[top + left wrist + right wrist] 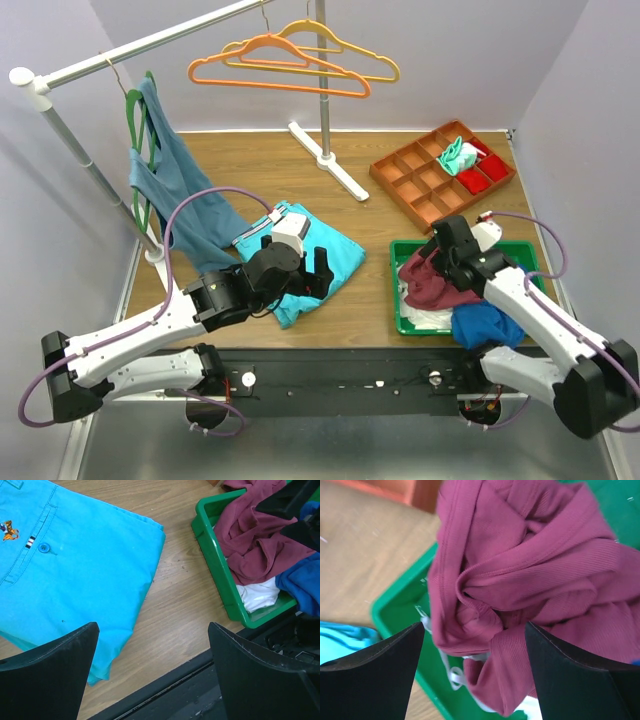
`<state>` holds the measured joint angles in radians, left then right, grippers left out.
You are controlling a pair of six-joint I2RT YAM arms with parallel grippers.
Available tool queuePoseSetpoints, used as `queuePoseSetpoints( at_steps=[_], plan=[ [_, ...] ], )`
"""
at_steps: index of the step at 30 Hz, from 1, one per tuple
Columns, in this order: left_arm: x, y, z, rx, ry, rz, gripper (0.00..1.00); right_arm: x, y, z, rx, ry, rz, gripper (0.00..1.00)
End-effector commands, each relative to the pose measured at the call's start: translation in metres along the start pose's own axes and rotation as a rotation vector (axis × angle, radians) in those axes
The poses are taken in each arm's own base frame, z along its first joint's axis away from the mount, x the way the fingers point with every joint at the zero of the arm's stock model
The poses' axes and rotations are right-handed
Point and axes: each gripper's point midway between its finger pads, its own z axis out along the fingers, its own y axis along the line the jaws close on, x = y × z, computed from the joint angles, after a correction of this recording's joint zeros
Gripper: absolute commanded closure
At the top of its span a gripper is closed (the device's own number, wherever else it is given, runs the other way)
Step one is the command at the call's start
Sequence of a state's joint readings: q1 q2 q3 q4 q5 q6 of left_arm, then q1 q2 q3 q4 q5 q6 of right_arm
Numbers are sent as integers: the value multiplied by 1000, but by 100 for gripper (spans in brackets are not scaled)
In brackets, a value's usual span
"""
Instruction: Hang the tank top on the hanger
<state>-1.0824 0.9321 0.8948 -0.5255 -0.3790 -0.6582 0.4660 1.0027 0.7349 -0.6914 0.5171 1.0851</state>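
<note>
The maroon tank top [432, 285] lies crumpled in a green bin [400, 318] at the right front of the table. In the right wrist view its folds [530, 555] fill the frame, and my right gripper [474, 626] hovers open just above them, holding nothing. From above, the right gripper [434, 262] is over the bin's left half. The orange hanger [275, 62] hangs by its hook from the rail at the back. My left gripper [152, 627] is open over bare wood beside a turquoise garment, left of the bin [215, 560] and the tank top [250, 540].
A yellow hanger [335, 42] hangs behind the orange one. A blue-grey top [175, 175] hangs on a green hanger at the rail's left end. The turquoise garment [335, 255] lies mid-table. An orange compartment tray [425, 180] sits back right. Blue cloth [485, 325] and white cloth [428, 318] share the bin.
</note>
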Motion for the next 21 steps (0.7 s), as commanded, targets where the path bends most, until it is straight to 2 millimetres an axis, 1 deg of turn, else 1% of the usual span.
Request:
queuePoseSetpoints(
  at_steps=[1, 2, 5, 6, 7, 9, 12, 13, 14, 15, 16, 17, 18, 19, 20, 21],
  plan=[
    [-7, -9, -6, 37, -8, 8, 1, 12, 14, 20, -62, 91, -109, 11],
    [-7, -8, -5, 34, -9, 5, 1, 10, 17, 22, -74, 87, -102, 12],
    [-8, -6, -6, 26, -19, -1, 1, 17, 20, 30, -80, 108, -105, 14],
    [-8, -6, -5, 23, -20, -4, 1, 20, 19, 32, -78, 115, -106, 16],
    [-10, -6, -6, 23, -25, -7, 1, 22, 18, 34, -74, 118, -98, 20],
    [-11, -5, -6, 20, -31, -10, 1, 27, 13, 39, -54, 125, -93, 21],
    [-11, -4, -6, 16, -37, -19, 1, 29, 8, 41, -41, 119, -85, 33],
    [-11, -4, -6, 15, -37, -19, 1, 28, 8, 40, -44, 117, -82, 47],
    [-10, -3, -6, 12, -36, -19, 1, 27, 9, 39, -52, 114, -80, 57],
    [-11, -3, -7, 12, -38, -19, 1, 24, 10, 35, -63, 104, -75, 69],
    [-10, -1, -7, 2, -37, -17, 1, 18, 15, 32, -76, 94, -73, 92],
    [-12, -1, -8, -1, -42, -19, 1, 14, 17, 26, -79, 94, -76, 99],
    [-13, 1, -8, -6, -44, -19, 1, 7, 21, 20, -91, 84, -76, 99],
    [-14, 2, -9, -11, -48, -21, 1, -13, 37, 4, -144, 47, -55, 99],
    [-16, 2, -12, -9, -58, -29, 1, -20, 40, -6, -158, 39, -69, 99],
    [-18, 3, -13, -12, -65, -34, 1, -31, 46, -17, -186, 22, -69, 99]
  ],
)
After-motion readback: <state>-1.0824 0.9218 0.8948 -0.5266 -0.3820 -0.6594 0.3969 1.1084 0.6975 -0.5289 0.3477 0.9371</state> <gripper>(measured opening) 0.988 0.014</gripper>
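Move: The maroon tank top lies heaped in the green bin, right under my open right hand; its middle is about 3 cm back, 2 cm right and 6 cm below. The white cloth is some 12 cm back and 1 cm left, the blue cloth 13 cm back and 13 cm right. The compartment box sits about 20 cm ahead and 3 cm right. From my left hand the tank top is roughly 26 cm right, 3 cm ahead and 16 cm lower. With my right hand I sink a bit over 4 cm into the far-left folds of the maroon tank top, easing about 2 cm forward and 1.5 cm left on the way and turning slightly counter-clockwise. Low down, I shut my wide-open fingers fully to pinch a fold of it, then start back up, about 1.5 cm. ##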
